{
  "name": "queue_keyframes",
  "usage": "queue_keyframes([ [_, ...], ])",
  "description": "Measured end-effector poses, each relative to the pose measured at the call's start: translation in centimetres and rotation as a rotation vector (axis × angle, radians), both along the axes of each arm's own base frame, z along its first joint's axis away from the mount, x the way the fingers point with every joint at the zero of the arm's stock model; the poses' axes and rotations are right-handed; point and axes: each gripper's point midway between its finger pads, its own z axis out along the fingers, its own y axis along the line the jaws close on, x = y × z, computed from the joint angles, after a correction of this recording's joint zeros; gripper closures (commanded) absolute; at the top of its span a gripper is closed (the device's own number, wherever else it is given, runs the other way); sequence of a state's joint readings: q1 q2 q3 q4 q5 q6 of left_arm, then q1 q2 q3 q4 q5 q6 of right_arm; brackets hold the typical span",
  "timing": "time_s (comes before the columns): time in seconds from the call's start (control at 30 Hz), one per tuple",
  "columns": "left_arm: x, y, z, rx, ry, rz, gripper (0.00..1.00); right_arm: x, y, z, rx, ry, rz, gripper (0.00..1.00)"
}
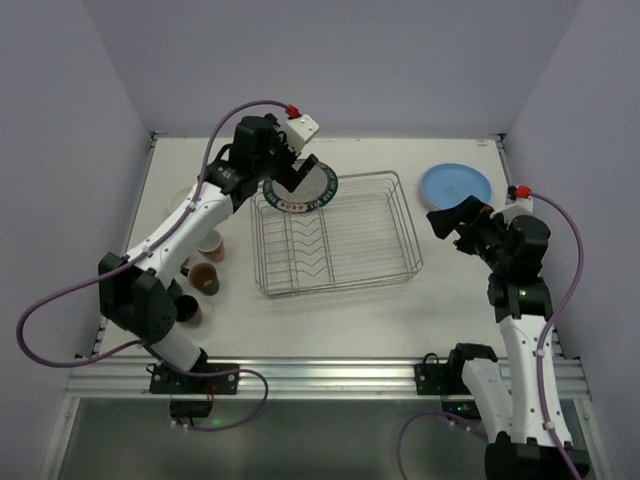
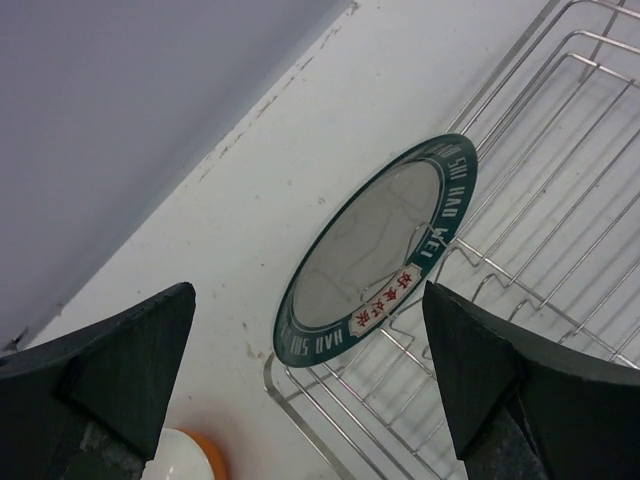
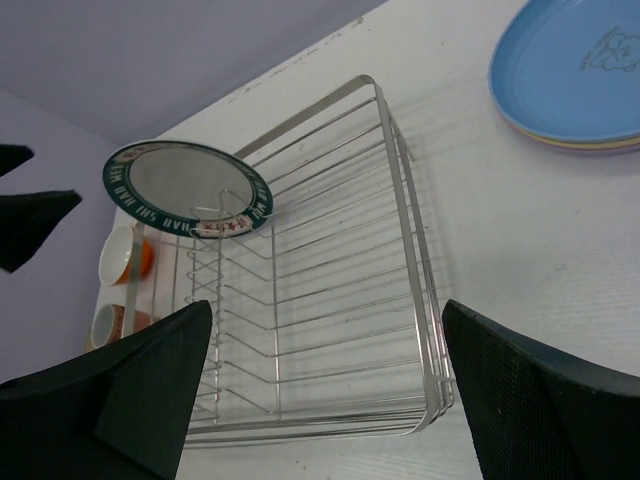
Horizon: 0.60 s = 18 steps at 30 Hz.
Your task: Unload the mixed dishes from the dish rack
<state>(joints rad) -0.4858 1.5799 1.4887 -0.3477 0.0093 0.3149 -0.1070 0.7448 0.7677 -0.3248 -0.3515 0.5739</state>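
Note:
The silver wire dish rack [image 1: 412, 240] stands mid-table, and only one dish is in it. That dish is a plate with a green lettered rim [image 1: 300, 192], leaning at the rack's far left corner. My left gripper [image 1: 298, 172] hovers open just above the plate, touching nothing. In the left wrist view the plate [image 2: 385, 250] lies ahead between the spread fingers [image 2: 150, 350], over the rack's corner [image 2: 304, 429]. My right gripper [image 1: 450, 222] is open and empty beside the rack's right side. Its wrist view looks along the rack [image 3: 405, 190] to the plate [image 3: 187, 190].
A blue plate [image 1: 456, 184] lies on the table at the far right, on top of a yellow-edged one [image 3: 590, 146]. Left of the rack stand an orange bowl [image 3: 128, 255] and three small cups [image 1: 210, 243] [image 1: 205, 278] [image 1: 188, 308]. Walls close in the back and sides.

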Motion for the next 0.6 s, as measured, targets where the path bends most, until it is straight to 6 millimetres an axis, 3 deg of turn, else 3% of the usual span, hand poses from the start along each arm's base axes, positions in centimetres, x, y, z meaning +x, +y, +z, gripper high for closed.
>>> queue_keyframes([
  [0.17,2.6,0.1,-1.7,0.090,0.019,-0.097,0.03,-1.9,0.9,1.5,0.005,-0.081,0.043,0.01],
  [0.33,4.2,-0.2,-3.8,0.161,0.054,-0.206,0.14,-3.2,1.8,0.1,0.036,-0.076,0.082,0.01],
  [0.43,3.9,-0.5,-5.7,0.189,0.105,-0.275,0.29,-3.8,2.0,-0.3,0.045,-0.087,0.082,0.01],
  [0.47,3.9,-0.5,-6.3,0.199,0.120,-0.291,0.40,-4.0,2.0,-0.1,0.047,-0.095,0.083,0.01],
  [0.6,4.2,-0.9,-8.4,0.235,0.152,-0.337,0.59,-4.4,2.4,0.6,0.049,-0.126,0.107,0.01],
])
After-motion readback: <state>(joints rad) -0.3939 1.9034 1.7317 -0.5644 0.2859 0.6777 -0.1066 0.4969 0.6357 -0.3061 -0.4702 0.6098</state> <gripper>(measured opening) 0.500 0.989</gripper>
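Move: The green-rimmed plate leans in the rack's far left corner, its middle about 3 cm ahead of the left gripper, 4 cm to its right and 11 cm below. The dish rack's middle is some 7 cm back from that gripper, 10 cm to its right and 17 cm down; the orange bowl stands about 20 cm to its left, 1 cm ahead and 20 cm below. From the right gripper the plate's middle is roughly 14 cm ahead, 24 cm left and 10 cm lower. Bring the left gripper forward about 4 cm, then sink it, some 8 cm down in all, onto the left part of the green-rimmed plate's upper rim, turning it about 20 degrees clockwise and tipping it. Close the wide-open fingers to about half as they straddle the rim. Meanwhile draw the empty right gripper back about 4 cm and slightly left, fingers open. ##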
